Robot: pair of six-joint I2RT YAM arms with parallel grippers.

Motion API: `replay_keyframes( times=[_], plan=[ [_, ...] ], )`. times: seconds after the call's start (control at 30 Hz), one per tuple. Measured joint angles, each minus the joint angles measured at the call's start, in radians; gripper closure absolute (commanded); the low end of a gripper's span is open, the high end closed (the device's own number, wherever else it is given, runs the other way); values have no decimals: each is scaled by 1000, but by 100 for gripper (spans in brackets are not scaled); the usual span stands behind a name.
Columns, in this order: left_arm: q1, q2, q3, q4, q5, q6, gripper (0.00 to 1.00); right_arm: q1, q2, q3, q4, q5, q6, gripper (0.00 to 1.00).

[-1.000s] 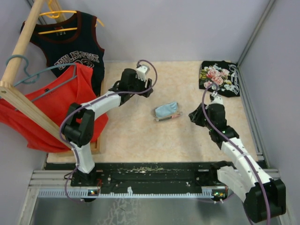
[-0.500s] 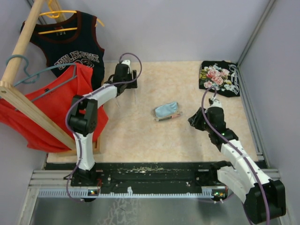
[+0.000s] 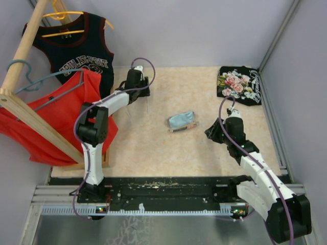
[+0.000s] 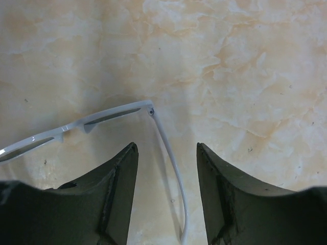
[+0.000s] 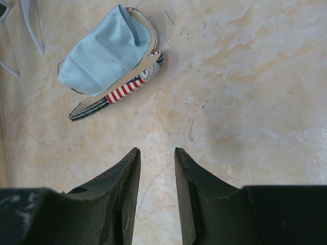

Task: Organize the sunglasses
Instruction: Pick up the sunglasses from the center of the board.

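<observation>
The white sunglasses [image 4: 76, 125] lie on the marbled tabletop at the back left, lenses dark, one thin arm [image 4: 171, 173] unfolded toward me. My left gripper [image 4: 166, 148] hangs over them, open, its jaws on either side of that arm with a gap on each side. In the top view the left gripper [image 3: 144, 93] is by the rack and the sunglasses [image 3: 147, 105] show only as faint white lines. My right gripper [image 5: 156, 150] is open a little over bare table with nothing between its fingers; in the top view the right gripper [image 3: 211, 131] sits right of centre.
A flag-print case [image 3: 182, 126] with a light-blue cloth [image 3: 181, 120] on it lies mid-table, also seen as case [image 5: 122, 92] and cloth [image 5: 104, 53]. A wooden rack [image 3: 30, 117] with a black jersey [image 3: 84, 53] and a red garment [image 3: 51, 122] stands left. A black floral garment [image 3: 239, 84] lies back right.
The left arm has swung left toward the rack and settled over the sunglasses, with its jaws drawn closer together. The right arm has pulled back slightly toward its base.
</observation>
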Motion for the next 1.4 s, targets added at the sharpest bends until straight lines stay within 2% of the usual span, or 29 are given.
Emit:
replay_keyframes(
  times=[0.23,0.4,0.77,0.97,1.17,1.27,1.4],
  plan=[
    [0,0,-24,3,11,-18,51,0,0,0,0,0,-1,66],
    [0,2,-24,5,19,-22,59,0,0,0,0,0,-1,66],
    [0,52,-24,4,23,-22,63,0,0,0,0,-1,-2,66],
    [0,56,-21,4,27,-21,74,0,0,0,0,-1,-6,66],
    [0,56,-19,5,29,-15,96,0,0,0,0,-3,-9,66],
    [0,54,-20,8,30,-1,100,0,-1,0,-1,-3,-10,66],
    [0,31,-53,27,33,20,100,0,-7,0,-3,-3,-11,66]
  ],
)
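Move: The sunglasses lie open just under my left hand, lens front outward. Their right-hand temple runs back almost between my left fingers, about 4 cm below, and their middle sits some 6 cm left and 3 cm back. The opened case, with the light-blue cloth on it, is roughly 18 cm right of my left hand, 14 cm nearer my base and 5 cm lower. From my right hand, the sunglasses are about 20 cm ahead, 38 cm left and 7 cm below. I sink my left hand about 4 cm onto the sunglasses' right-hand temple, easing back about 1 cm and tipping the fingers slightly further down while they narrow. Low over the table I close them from half open to nearly shut, pinching the thin temple a few centimetres behind its hinge, then rise barely half a centimetre. ##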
